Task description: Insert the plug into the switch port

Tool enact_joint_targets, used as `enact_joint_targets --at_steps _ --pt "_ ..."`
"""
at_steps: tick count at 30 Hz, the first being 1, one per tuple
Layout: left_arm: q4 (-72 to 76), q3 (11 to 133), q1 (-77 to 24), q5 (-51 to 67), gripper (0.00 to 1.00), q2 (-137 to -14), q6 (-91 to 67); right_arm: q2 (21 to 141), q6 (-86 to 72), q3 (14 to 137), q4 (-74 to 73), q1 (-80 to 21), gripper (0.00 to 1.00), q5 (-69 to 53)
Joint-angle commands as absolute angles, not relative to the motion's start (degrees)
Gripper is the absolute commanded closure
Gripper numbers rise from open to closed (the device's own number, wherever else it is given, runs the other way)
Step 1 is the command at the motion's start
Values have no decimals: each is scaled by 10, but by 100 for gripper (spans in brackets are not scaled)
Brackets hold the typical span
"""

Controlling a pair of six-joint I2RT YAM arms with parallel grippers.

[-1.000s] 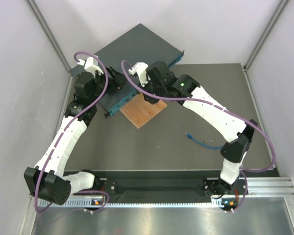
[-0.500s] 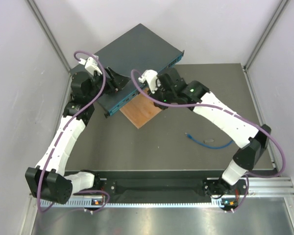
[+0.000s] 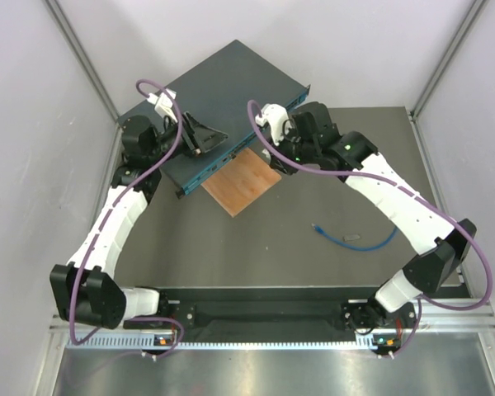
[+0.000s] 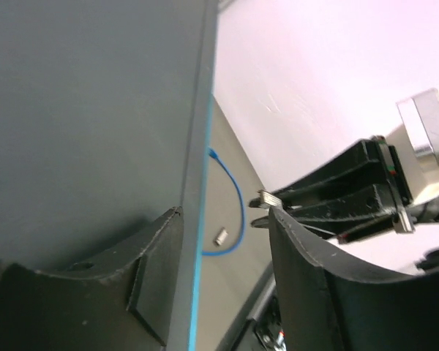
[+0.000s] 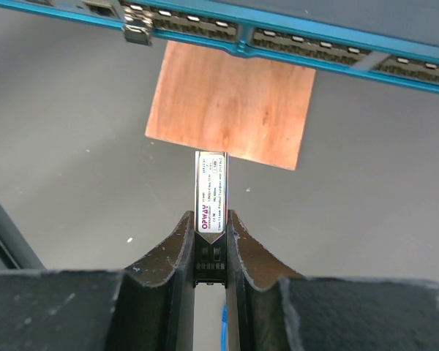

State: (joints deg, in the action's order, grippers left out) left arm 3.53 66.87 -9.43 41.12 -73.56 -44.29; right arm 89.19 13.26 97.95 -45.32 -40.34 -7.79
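The switch (image 3: 223,87) is a flat dark teal box at the back left; its blue socket face (image 5: 278,36) runs along the top of the right wrist view. The plug (image 3: 317,226) ends a thin blue cable (image 3: 359,242) that lies loose on the mat at the right, in no gripper. The cable also shows in the left wrist view (image 4: 238,212). My right gripper (image 5: 211,219) is shut on a small grey labelled metal module (image 5: 211,183), held in front of the socket face. My left gripper (image 4: 223,212) is open, above the switch's top, behind its front edge (image 4: 201,241).
An orange-brown wooden square (image 3: 241,181) lies on the mat under the switch's front edge. A tiny loose grey metal piece (image 4: 221,236) lies by the cable. Grey walls close in left, right and behind. A black rail (image 3: 264,313) runs along the near edge.
My right arm has swung right and back from the switch's face, carrying the module. My left gripper has shifted back and right along the switch's front edge.
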Motion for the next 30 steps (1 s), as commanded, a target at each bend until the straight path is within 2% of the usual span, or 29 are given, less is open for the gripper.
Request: enact_joint_targets --at_steps 1,10,22,25,26,27,28,30 --pt "94 687 -100 470 45 -741 -462 878 122 1012 -419 -403 100 -108" --pt "120 669 -140 486 50 -721 -494 876 160 1026 -383 -455 100 -88" --pt "83 664 -180 432 53 -713 -510 885 185 1047 -354 -510 100 -33" --pt "101 658 -180 436 66 -713 -526 889 188 1051 -355 -514 100 -25" --pt "105 654 -181 437 77 -713 -530 888 188 1050 -354 -515 100 -23" --pt "108 652 -181 437 83 -713 -540 887 188 1049 -352 -515 100 -16" --pt "111 650 -181 439 89 -714 -545 885 188 1047 -352 -515 96 -12" --pt "114 645 -180 435 100 -713 -558 881 194 1035 -348 -515 79 -3"
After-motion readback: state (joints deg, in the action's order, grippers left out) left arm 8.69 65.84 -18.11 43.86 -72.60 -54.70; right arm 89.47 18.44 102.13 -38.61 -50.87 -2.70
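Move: The plug is held out by my right hand, some 13 cm to the right of my open left fingers, about 3 cm back and 3 cm lower. From the left hand, the wooden board lies roughly 3 cm ahead, 4 cm right and 25 cm below, and the middle of the switch front about 12 cm ahead, 4 cm right and 22 cm down. From my right hand, the left gripper is about 14 cm left, 4 cm ahead and 3 cm higher. I bring both hands together for a handover: my right hand, still gripping the plug, carries it left and up, some 8 cm in all and slightly back, tipping its fingers up a little, while my left goes right and back about 7 cm, turning slightly clockwise. Once they meet, I shut my left fingers and pinch the plug's free front end. ##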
